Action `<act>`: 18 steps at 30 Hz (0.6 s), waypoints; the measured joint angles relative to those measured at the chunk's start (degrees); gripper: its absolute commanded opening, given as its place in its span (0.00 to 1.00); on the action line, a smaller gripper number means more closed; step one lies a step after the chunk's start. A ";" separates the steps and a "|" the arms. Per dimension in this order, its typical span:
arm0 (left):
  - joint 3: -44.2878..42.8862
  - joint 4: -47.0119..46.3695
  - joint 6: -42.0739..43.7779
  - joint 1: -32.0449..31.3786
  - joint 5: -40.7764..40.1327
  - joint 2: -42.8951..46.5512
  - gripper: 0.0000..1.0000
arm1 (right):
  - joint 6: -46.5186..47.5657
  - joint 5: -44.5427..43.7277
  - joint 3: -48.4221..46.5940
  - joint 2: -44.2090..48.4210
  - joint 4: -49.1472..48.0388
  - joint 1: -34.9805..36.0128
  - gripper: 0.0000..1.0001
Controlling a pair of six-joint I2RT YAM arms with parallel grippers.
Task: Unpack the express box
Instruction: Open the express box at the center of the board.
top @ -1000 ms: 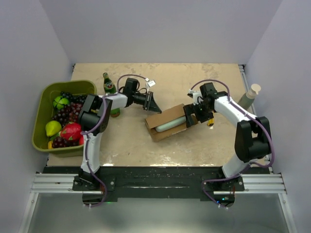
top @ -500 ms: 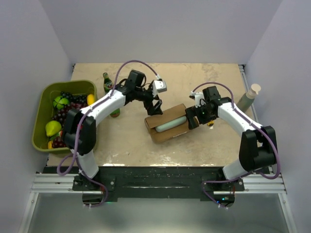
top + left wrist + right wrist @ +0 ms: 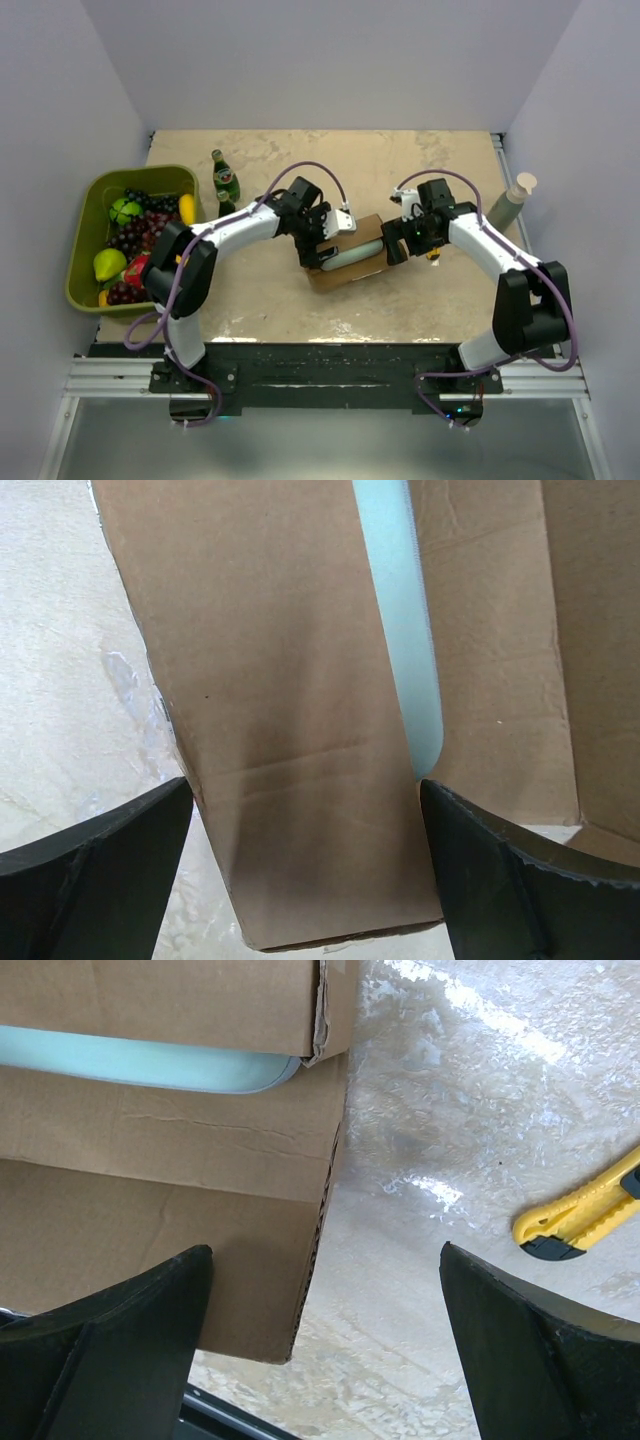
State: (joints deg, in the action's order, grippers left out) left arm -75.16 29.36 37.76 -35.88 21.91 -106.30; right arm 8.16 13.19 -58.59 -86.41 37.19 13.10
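The express box (image 3: 350,262) lies in the middle of the table with its top flaps spread and a pale teal item (image 3: 345,254) showing inside. My left gripper (image 3: 326,246) hovers open over the box's left end. In the left wrist view a brown flap (image 3: 290,710) fills the gap between its wide fingers (image 3: 90,880), with the teal item (image 3: 400,600) beside it. My right gripper (image 3: 396,246) stands open at the box's right end. Its wrist view shows the box corner (image 3: 250,1260) inside the left finger (image 3: 100,1350) and bare table by the other.
A yellow utility knife (image 3: 585,1215) lies on the table just right of the box, close to the right gripper. A green bin (image 3: 85,200) of fruit sits at the left edge. A green bottle (image 3: 225,178) stands beside it. A grey bottle (image 3: 510,200) stands far right.
My left arm turned its wrist over the box's left end, and its gripper went from shut to open. The right gripper shifted only slightly at the box's right end.
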 measured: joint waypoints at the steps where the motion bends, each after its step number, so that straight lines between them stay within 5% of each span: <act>1: 0.00 -0.13 0.00 -0.24 -0.98 0.00 1.00 | -0.04 0.00 0.02 0.20 0.00 0.00 0.99; 5: -0.70 0.28 -0.52 -0.70 -2.84 -0.72 0.97 | 0.31 -0.02 0.02 1.33 -0.35 0.02 0.99; 11: -3.58 1.16 -4.42 0.17 -2.89 -3.32 0.79 | 4.63 -0.11 0.37 2.34 -0.61 1.70 0.99; 18: -8.09 1.68 -10.47 5.49 3.98 -6.69 0.59 | 12.04 -3.87 7.02 8.35 -3.82 14.27 0.99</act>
State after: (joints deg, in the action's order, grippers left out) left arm -83.24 31.05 27.29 -30.39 25.89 -112.99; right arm 20.21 9.32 -51.57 -78.06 33.36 27.38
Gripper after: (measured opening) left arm 0.759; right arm 0.986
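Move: The left hand straddles the left end of the far flap; the flap's middle lies about 6 cm to its right, 2 cm ahead and slightly lower, the teal pouch some 7 cm right and 3 cm back. From the right hand, the near flap's right end is roughly 3 cm left, 3 cm back and a little below, the pouch about 10 cm left and 1 cm back; the yellow cutter lies 10 cm right and 2 cm ahead, down on the table. The left fingers close by about a quarter across the far flap and pinch its two long edges, while the hand goes forward some 4 cm and turns counter-clockwise to line up with it. The right hand, open, first rises a centimetre, then sweeps left and back along the near flap, swinging some 25 degrees counter-clockwise, its right finger coming against the flap's right end. ##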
